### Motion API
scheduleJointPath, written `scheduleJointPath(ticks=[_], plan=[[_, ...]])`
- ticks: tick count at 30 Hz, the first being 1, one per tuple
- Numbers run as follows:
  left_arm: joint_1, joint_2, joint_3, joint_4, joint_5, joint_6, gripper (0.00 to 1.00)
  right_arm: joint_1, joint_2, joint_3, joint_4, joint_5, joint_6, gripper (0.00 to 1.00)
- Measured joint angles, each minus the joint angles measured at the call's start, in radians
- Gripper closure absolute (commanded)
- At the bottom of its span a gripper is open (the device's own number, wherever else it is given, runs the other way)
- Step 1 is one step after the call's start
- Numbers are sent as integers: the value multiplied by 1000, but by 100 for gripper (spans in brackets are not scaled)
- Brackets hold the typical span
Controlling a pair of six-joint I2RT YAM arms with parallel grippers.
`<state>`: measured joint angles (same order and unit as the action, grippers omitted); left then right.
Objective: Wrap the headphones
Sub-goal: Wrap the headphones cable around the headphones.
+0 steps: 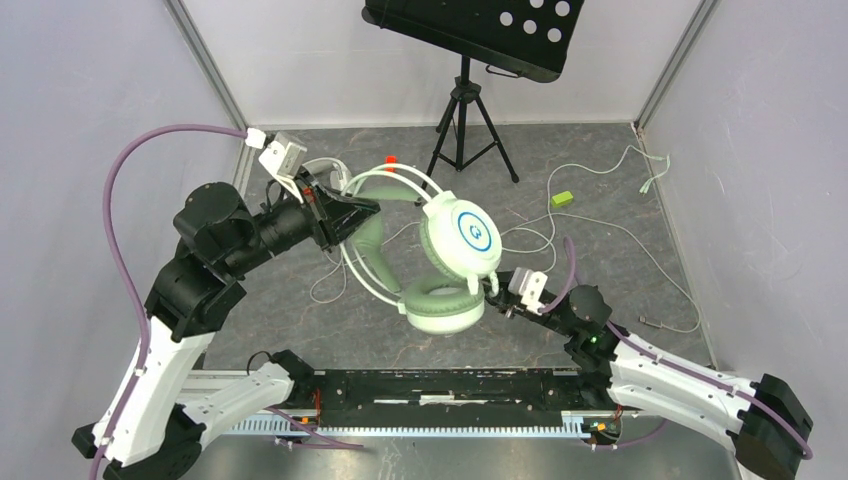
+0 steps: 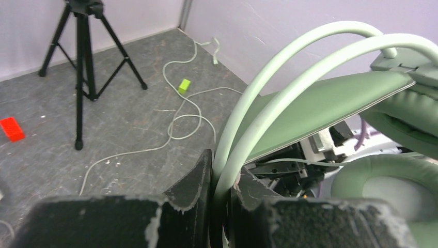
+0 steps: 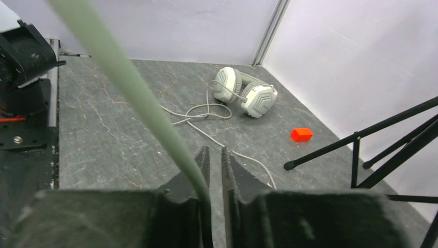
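The mint-green headphones [image 1: 452, 255] hang in the air above the middle of the floor. My left gripper [image 1: 352, 215] is shut on their twin headband rods [image 2: 258, 103], and the padded band [image 2: 330, 108] and an ear cushion [image 2: 392, 191] fill the right of the left wrist view. My right gripper [image 1: 497, 283] sits just below the earcups. Its jaws [image 3: 214, 150] are nearly together, with the headphones' thin green cable [image 3: 119, 67] running down between them. The white-grey headphones [image 3: 245, 93] lie on the floor by the far corner with their cable [image 3: 206, 111] looped beside them.
A black tripod [image 1: 465, 120] with a tilted black tray [image 1: 480, 30] stands at the back. A long pale cable [image 1: 620, 240] with a small green block [image 1: 561, 199] trails over the right of the floor. A red block [image 3: 301, 134] lies near the tripod's foot. Walls close in three sides.
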<state>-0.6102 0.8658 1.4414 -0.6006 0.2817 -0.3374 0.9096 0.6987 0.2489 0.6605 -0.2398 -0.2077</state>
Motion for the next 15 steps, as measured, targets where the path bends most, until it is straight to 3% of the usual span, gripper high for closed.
scheduleJointPath(ticks=[4, 15], plan=[[0, -13, -17, 5, 60, -3, 82, 0, -6, -6, 16, -16, 3, 62], [0, -15, -18, -13, 32, -2, 82, 0, -143, -48, -20, -34, 4, 65]])
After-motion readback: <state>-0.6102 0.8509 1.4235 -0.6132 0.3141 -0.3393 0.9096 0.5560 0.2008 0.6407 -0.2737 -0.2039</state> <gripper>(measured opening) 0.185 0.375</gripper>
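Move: The cable is between my right fingertips, just beneath the headphones. From that hand the logo ear cup is about 9 cm up, 4 cm left and 1 cm ahead; the other ear cup is some 6 cm up, 6 cm left and 5 cm back. From my left hand, which grips the headband, the cable at those fingertips lies roughly 15 cm right, 21 cm below and 1 cm back. I open my right fingers partway to loosen their pinch on the cable, and draw that hand about 2 cm back and a little over 1 cm to the right, away from the logo ear cup. It lifts slightly and sinks a touch at the end. My left hand keeps its grip on the headband, easing about 1 cm back and down. ##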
